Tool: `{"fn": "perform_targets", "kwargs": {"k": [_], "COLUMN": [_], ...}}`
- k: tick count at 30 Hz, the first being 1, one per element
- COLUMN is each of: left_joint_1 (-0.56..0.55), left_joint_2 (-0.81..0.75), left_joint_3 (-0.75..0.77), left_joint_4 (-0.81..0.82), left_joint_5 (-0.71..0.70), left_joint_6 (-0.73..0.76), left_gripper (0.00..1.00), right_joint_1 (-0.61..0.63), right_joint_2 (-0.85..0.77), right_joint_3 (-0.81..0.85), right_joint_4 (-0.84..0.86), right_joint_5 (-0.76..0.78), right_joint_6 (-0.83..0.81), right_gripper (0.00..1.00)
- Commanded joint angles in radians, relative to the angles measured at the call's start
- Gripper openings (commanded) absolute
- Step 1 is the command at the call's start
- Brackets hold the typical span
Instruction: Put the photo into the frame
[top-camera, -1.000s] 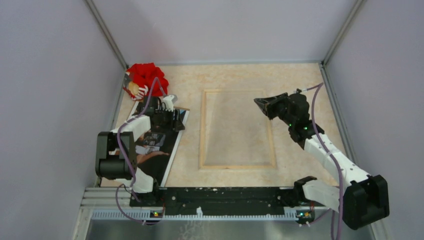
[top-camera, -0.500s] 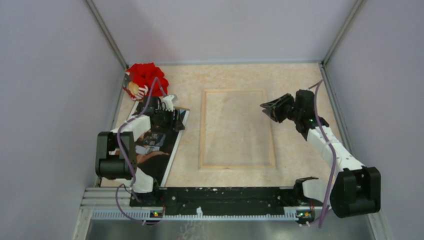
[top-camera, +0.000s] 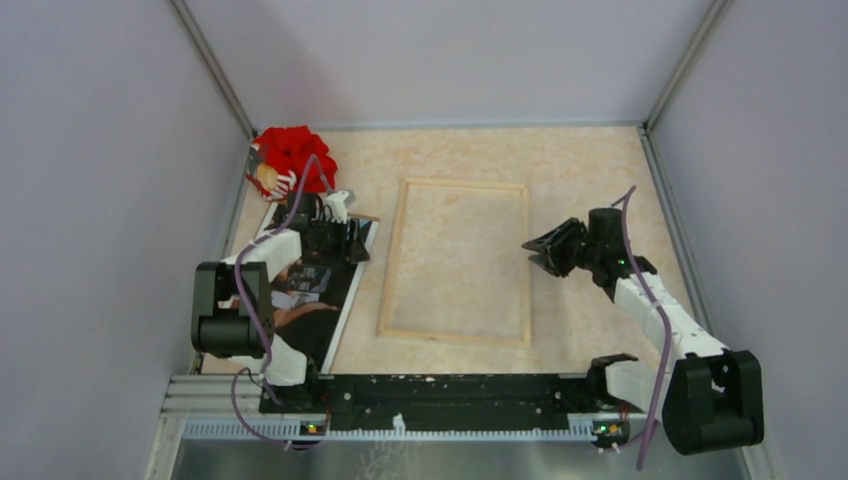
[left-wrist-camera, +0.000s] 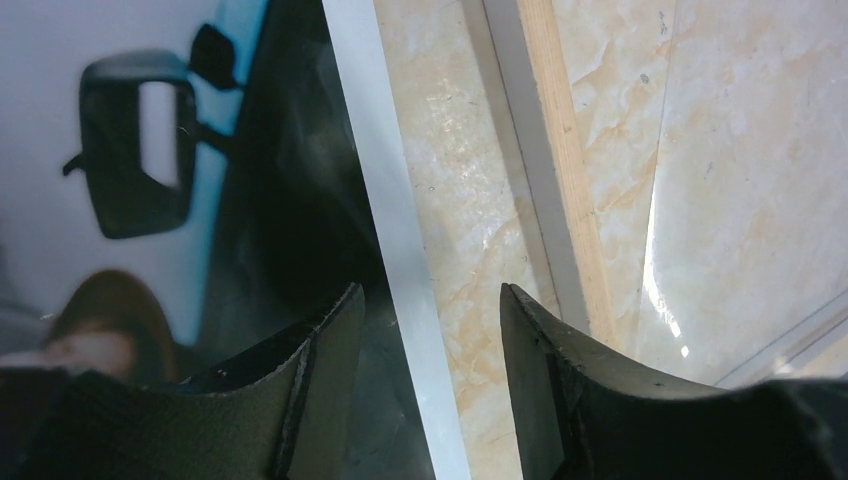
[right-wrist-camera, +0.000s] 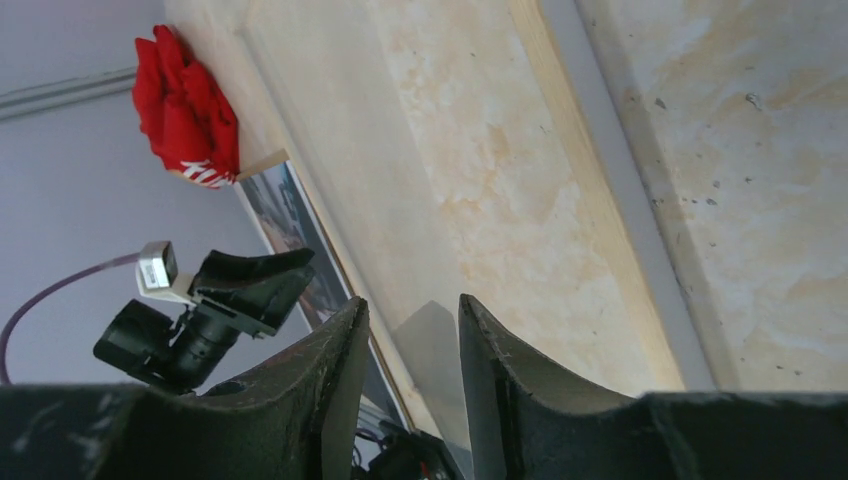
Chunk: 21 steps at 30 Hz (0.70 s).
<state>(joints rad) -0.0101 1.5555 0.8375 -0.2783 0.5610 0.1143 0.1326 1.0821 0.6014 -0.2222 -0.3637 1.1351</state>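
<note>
The photo (top-camera: 318, 300) lies flat at the left of the table, dark and glossy with a thin white border (left-wrist-camera: 392, 200). My left gripper (top-camera: 353, 241) is low over its far right part, open, its fingers straddling that white edge (left-wrist-camera: 430, 300). The frame (top-camera: 392, 262) lies in the middle of the table with its light wood back up, turned slightly clockwise. Its left rail (left-wrist-camera: 560, 160) runs just right of the photo. My right gripper (top-camera: 533, 254) hovers at the frame's right rail (right-wrist-camera: 595, 200), open (right-wrist-camera: 412, 310) with nothing between its fingers.
A red cloth bundle (top-camera: 290, 152) sits in the far left corner, just beyond the photo's far end. Pale walls close the table on three sides. The black arm mounting bar (top-camera: 440, 392) runs along the near edge.
The right gripper has opened and dropped toward the near side. The frame has slid left and rotated, its near end now closer to the photo. The left arm has not moved.
</note>
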Motion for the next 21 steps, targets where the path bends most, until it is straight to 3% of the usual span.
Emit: {"fn": "perform_targets", "kwargs": {"k": [1, 21], "left_joint_1": [0.000, -0.060], "left_joint_2": [0.006, 0.036], "left_joint_3": [0.037, 0.034], "left_joint_4": [0.000, 0.033], "left_joint_5": [0.019, -0.005], "left_joint_6": [0.012, 0.008], "left_gripper": [0.59, 0.59], "right_joint_1": [-0.014, -0.039], "right_joint_2": [-0.043, -0.105], "right_joint_3": [0.003, -0.242], "right_joint_4": [-0.062, -0.034], "right_joint_5": [0.012, 0.008], "right_joint_6": [-0.062, -0.061], "right_gripper": [0.39, 0.38]}}
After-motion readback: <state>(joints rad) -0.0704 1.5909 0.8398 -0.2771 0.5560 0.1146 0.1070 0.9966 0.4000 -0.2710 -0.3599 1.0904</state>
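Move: The frame's right rail runs below the right hand, about 1 cm to its right and 12 cm down; the clear sheet's middle lies some 13 cm to this hand's left and 3 cm ahead, at that same depth. The frame's left rail is roughly 5 cm to the right of the left hand, level with it fore and aft and 4 cm lower; the photo's right border runs straight below that hand, also 4 cm down. Along the frame's right rail the right hand sinks about 6.5 cm and draws back some 5 cm, drifting slightly right, its already part-open fingers tipping a little more downward. Meanwhile the left hand, also open, eases about 2 cm right from over the photo's border towards the frame's left rail and sinks about 1 cm, with no touch visible on either side. ##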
